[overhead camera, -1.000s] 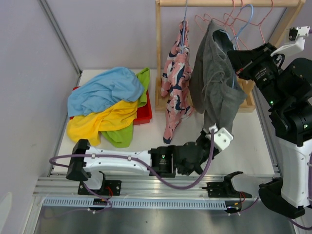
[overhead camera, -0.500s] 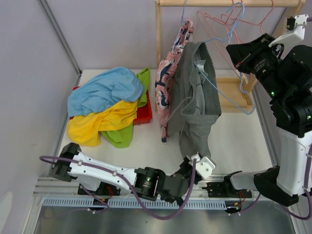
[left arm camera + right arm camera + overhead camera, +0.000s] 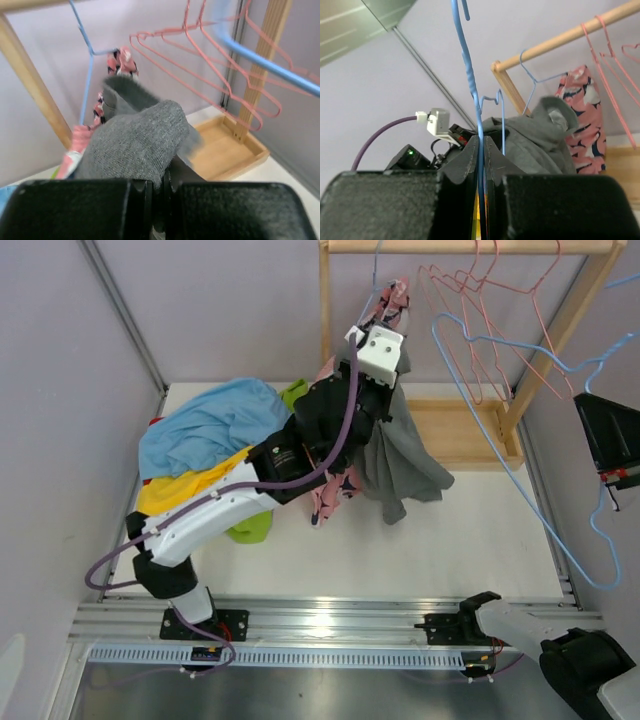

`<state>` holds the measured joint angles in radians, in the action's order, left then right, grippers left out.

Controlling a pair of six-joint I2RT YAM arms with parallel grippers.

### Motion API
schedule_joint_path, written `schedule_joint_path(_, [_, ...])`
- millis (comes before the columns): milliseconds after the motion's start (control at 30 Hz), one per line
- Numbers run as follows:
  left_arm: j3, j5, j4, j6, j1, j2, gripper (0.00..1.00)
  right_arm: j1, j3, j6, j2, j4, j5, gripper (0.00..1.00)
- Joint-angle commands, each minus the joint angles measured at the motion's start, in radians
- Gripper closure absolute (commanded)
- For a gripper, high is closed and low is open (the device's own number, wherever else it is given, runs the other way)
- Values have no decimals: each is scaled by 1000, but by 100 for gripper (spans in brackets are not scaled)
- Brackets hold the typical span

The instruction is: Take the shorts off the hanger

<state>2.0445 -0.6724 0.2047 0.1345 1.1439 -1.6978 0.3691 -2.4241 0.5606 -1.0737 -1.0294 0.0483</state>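
Observation:
My left gripper (image 3: 372, 400) is raised in front of the rack and shut on the dark grey shorts (image 3: 402, 462), which hang loose from it above the table. In the left wrist view, grey cloth (image 3: 135, 145) bunches out of the shut jaws (image 3: 162, 187). My right gripper (image 3: 602, 432) is at the far right, shut on a bare blue hanger (image 3: 500, 445); its wire (image 3: 479, 125) runs between the jaws (image 3: 481, 147). The pink printed shorts (image 3: 328, 495) hang from another blue hanger (image 3: 88, 85) on the rod. Light blue (image 3: 205, 425), yellow (image 3: 190, 490) and lime green shorts (image 3: 250, 525) lie piled at the left.
The wooden rack has a top rod (image 3: 470, 245), a sloping right post (image 3: 555, 330) and a tray-like base (image 3: 460, 430). Several empty pink wire hangers (image 3: 490, 320) hang from the rod. A grey wall rail (image 3: 125, 315) runs down the left side.
My left arm swung up from the table's front edge to the rack with the grey shorts. The right arm pulled the blue hanger out to the right, and it is now free of the cloth.

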Motion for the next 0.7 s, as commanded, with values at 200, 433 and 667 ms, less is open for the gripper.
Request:
schedule_joint_path(200, [-237, -277, 31, 77, 378, 375, 100, 7, 53, -126, -136, 92, 113, 100])
schedule_joint_path(433, [-256, -464, -86, 385, 338, 573, 100, 5, 91, -185, -255, 232, 140, 100])
schedule_joint_path(667, [-35, -267, 84, 404, 21, 537, 100, -22, 98, -189, -341, 299, 125, 100])
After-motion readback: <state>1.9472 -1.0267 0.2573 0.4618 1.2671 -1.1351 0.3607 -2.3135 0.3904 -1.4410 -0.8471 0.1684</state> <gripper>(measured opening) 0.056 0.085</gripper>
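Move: The grey shorts are already in the left hand's grip; the red tray with its heap of clothes lies some 13 cm ahead of that hand, 37 cm to its left and 45 cm below. The pink patterned shorts hang about 15 cm ahead of the left hand, 2 cm to its left and 12 cm lower. The right hand holds the blue hanger; the bunch of red hangers on the rail is roughly 32 cm straight ahead of it and 5 cm lower. The grey shorts, kept pinched in the left hand, are drawn back about 15 cm from the rack, then swung some 25 cm left to the tray's side, lifting higher as the hand turns counter-clockwise. The blue hanger, still gripped in the right hand, goes forward about 20 cm to the red hangers and the rail, sinking somewhat and tipping down. ##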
